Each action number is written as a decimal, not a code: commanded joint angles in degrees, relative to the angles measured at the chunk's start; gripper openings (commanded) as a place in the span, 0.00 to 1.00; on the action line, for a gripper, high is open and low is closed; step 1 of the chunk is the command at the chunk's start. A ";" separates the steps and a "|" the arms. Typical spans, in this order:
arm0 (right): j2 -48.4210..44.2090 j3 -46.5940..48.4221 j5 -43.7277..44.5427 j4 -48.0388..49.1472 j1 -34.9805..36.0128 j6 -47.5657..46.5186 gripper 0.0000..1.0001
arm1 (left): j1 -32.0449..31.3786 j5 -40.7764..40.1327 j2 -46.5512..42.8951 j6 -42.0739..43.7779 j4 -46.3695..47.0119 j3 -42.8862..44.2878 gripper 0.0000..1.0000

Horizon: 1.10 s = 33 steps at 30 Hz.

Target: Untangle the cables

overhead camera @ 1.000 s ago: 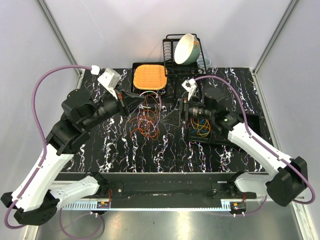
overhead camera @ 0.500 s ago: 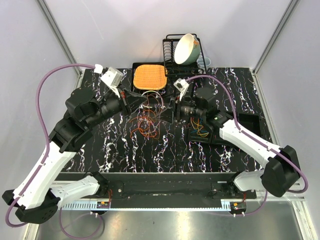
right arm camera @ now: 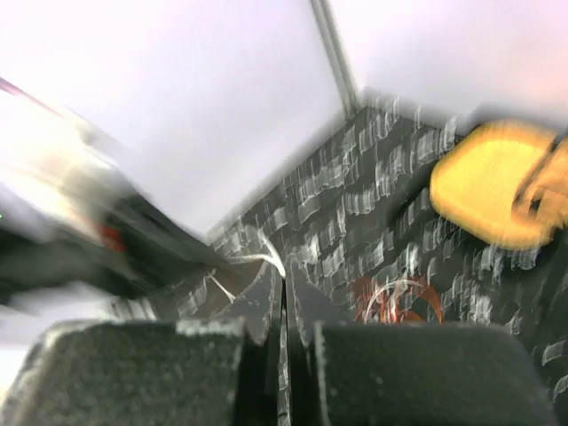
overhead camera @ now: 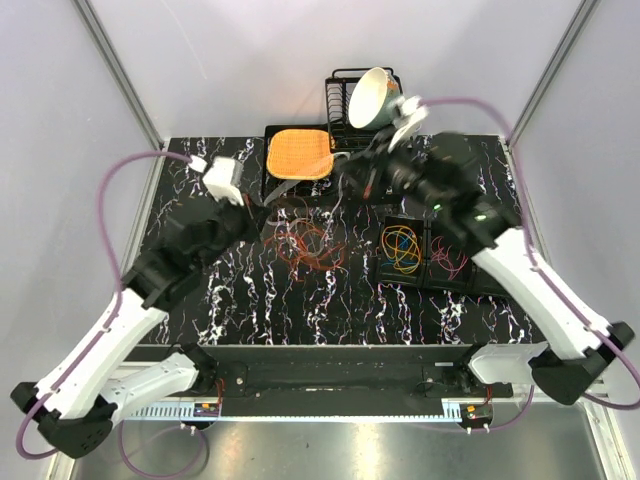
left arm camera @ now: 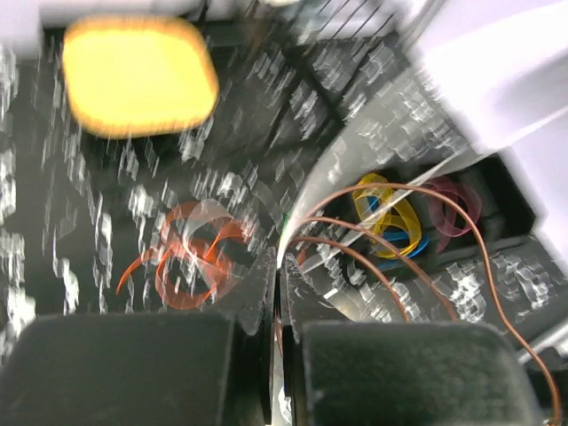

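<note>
A white cable stretches between my two grippers above the table. My left gripper is shut on one end of it, with thin brown wires also running out of the jaws. My right gripper is raised near the back and shut on the other end. A tangle of orange and red cables lies on the black marbled table below them, and shows in the left wrist view and the right wrist view. Both wrist views are motion-blurred.
A black tray at the right holds coiled yellow-and-blue cables and pink cables. An orange pad lies at the back. A black dish rack with a bowl stands behind it.
My right gripper has risen and swung back and to the right, uncovering the tray. My left gripper has moved right. The white cable is now drawn out between them.
</note>
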 commanded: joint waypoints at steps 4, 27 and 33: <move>-0.62 23.59 8.72 -11.24 -0.20 -2.29 0.00 | 0.12 -4.50 4.78 -9.82 7.25 -14.02 0.09; 5.45 46.92 38.05 -27.86 -0.12 -16.87 0.00 | 0.12 -11.89 14.11 -10.27 -0.65 -9.64 0.39; 5.19 46.04 52.90 -28.30 -0.12 -22.93 0.00 | 0.12 -13.73 8.32 -8.60 -8.21 -7.61 0.97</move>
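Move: My right fingers grip the white cable high over the work area; the box's empty right compartment lies about 39 cm to their right, 6 cm ahead and 40 cm below. The box compartment with the pink cable is some 28 cm to their right and 9 cm ahead, and the orange cable 5 cm left and 9 cm ahead. My left fingers are still shut on the brown cable, the orange cable about 13 cm ahead, 7 cm right and 34 cm down. I draw the two cables apart: my right hand keeps its pinch on the white one and lifts it nearly 20 cm, then swings right about 15 cm in all, turning clockwise some 40 degrees to point nearly forward. Meanwhile my left hand drops about 20 cm towards the orange cable, tipping down, then backs up some 5 cm, opening wide to let go of the brown cable. ##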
